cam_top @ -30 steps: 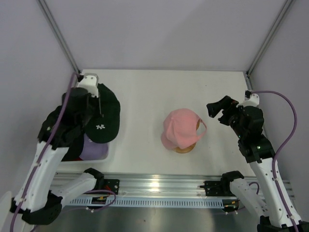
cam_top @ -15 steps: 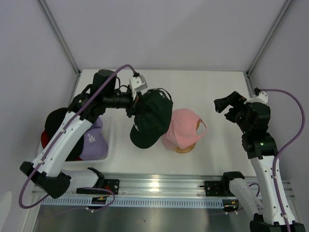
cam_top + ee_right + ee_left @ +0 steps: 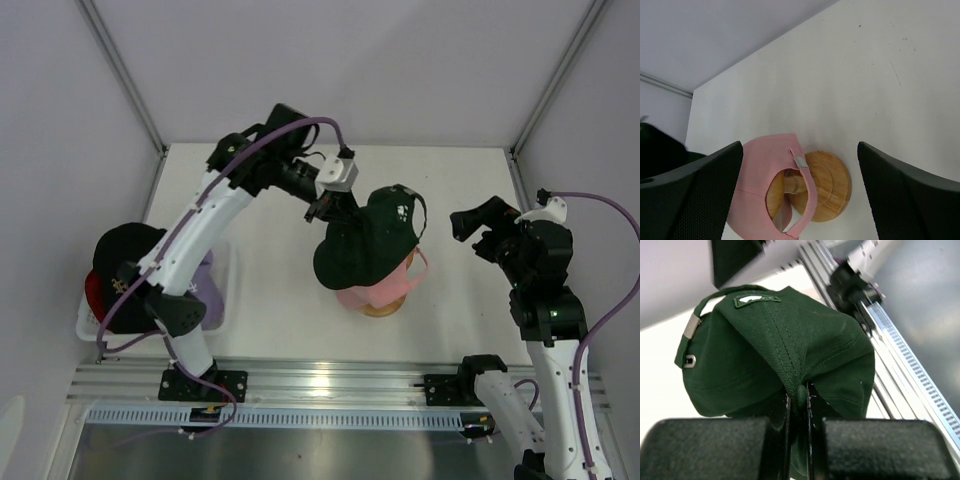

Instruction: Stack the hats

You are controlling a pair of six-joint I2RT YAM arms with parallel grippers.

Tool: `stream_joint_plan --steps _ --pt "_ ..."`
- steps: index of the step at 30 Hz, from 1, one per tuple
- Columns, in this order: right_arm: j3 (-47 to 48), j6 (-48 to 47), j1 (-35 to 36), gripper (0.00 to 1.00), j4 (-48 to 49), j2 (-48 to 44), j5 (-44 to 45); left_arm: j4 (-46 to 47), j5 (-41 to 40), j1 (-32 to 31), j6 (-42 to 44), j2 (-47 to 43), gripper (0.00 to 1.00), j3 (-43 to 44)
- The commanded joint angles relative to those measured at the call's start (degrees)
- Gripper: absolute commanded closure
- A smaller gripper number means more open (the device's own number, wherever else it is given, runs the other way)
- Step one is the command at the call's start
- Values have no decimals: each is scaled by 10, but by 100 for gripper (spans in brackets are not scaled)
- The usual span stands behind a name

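Note:
A dark green hat [image 3: 370,240] hangs from my left gripper [image 3: 335,205], which is shut on the fabric at its crown. The hat hovers over, and partly covers, a pink hat [image 3: 385,290] sitting on the round wooden stand [image 3: 383,308]. In the left wrist view the green hat [image 3: 775,355] bunches between my shut left gripper [image 3: 797,400]. My right gripper [image 3: 480,225] stands open to the right of the stand, holding nothing. The right wrist view shows the pink hat [image 3: 765,185] and the stand [image 3: 827,185] between the wide fingers of the right gripper [image 3: 800,192].
A white mesh basket [image 3: 226,275] at the left edge holds a black hat [image 3: 125,260], a lavender hat [image 3: 200,290] and a red hat [image 3: 92,295]. An aluminium rail [image 3: 320,385] runs along the near edge. Frame posts rise at both back corners.
My left arm has swung the green hat from over the basket rightward to above the pink hat. The right gripper has drifted slightly right, still open.

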Motion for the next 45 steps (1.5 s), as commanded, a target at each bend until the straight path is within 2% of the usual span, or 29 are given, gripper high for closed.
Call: stream_joint_plan --steps 1,5,7,11,15,23,30,31,34,36,41,45 --pt "29 5 -3 0 -25 -26 2 -91 11 -16 100 46 99 30" --pt "34 9 -3 0 -53 -45 15 -95 3 -16 115 65 99 27" --pt "34 6 -3 0 -52 -50 -10 -100 -3 -19 127 74 99 25" --pt "2 4 -3 0 -22 -52 -102 -94 -30 -20 137 89 99 9" --pt "-45 16 -3 1 28 -43 -223 -104 -7 -20 151 97 99 7" --pt "-96 13 -2 1 92 -34 -280 -108 14 -20 177 104 99 0" --pt "-99 -8 2 12 106 -9 -244 -101 20 -20 166 111 99 1" --pt "-93 -4 3 17 106 -2 -236 -101 19 -20 165 111 99 0" --pt "-69 -13 32 27 89 25 -181 -88 10 -20 148 110 99 -5" --pt "-57 -24 65 30 67 44 -123 -83 7 -20 145 108 99 -5" --pt "-44 -41 102 37 56 69 -83 -78 7 -20 143 105 99 -2" --pt "-25 -39 107 53 3 73 -36 -74 -7 -20 130 106 99 -8"
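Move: The left hand holds the green hat, whose middle hangs about 8 cm to its right, 3 cm back and 4 cm lower. The pink hat lies about 11 cm to this hand's right, 3 cm back and 19 cm below. From the open right hand, the green hat's back strap is about 9 cm left, level fore-and-aft and 3 cm higher; the pink hat is some 17 cm left, 7 cm back and 11 cm lower, with the wooden stand beneath it, about 18 cm below the hand. Still pinching the green hat, the left hand lowers it about 9 cm over the pink hat, quickly at first, then creeping, edging slightly right and forward. The right hand eases back 3 cm, swings left about 8 cm while sinking, turning some 20 degrees counter-clockwise, then comes forward again to the strap, where its fingers half close around the strap and one finger begins to touch it. ##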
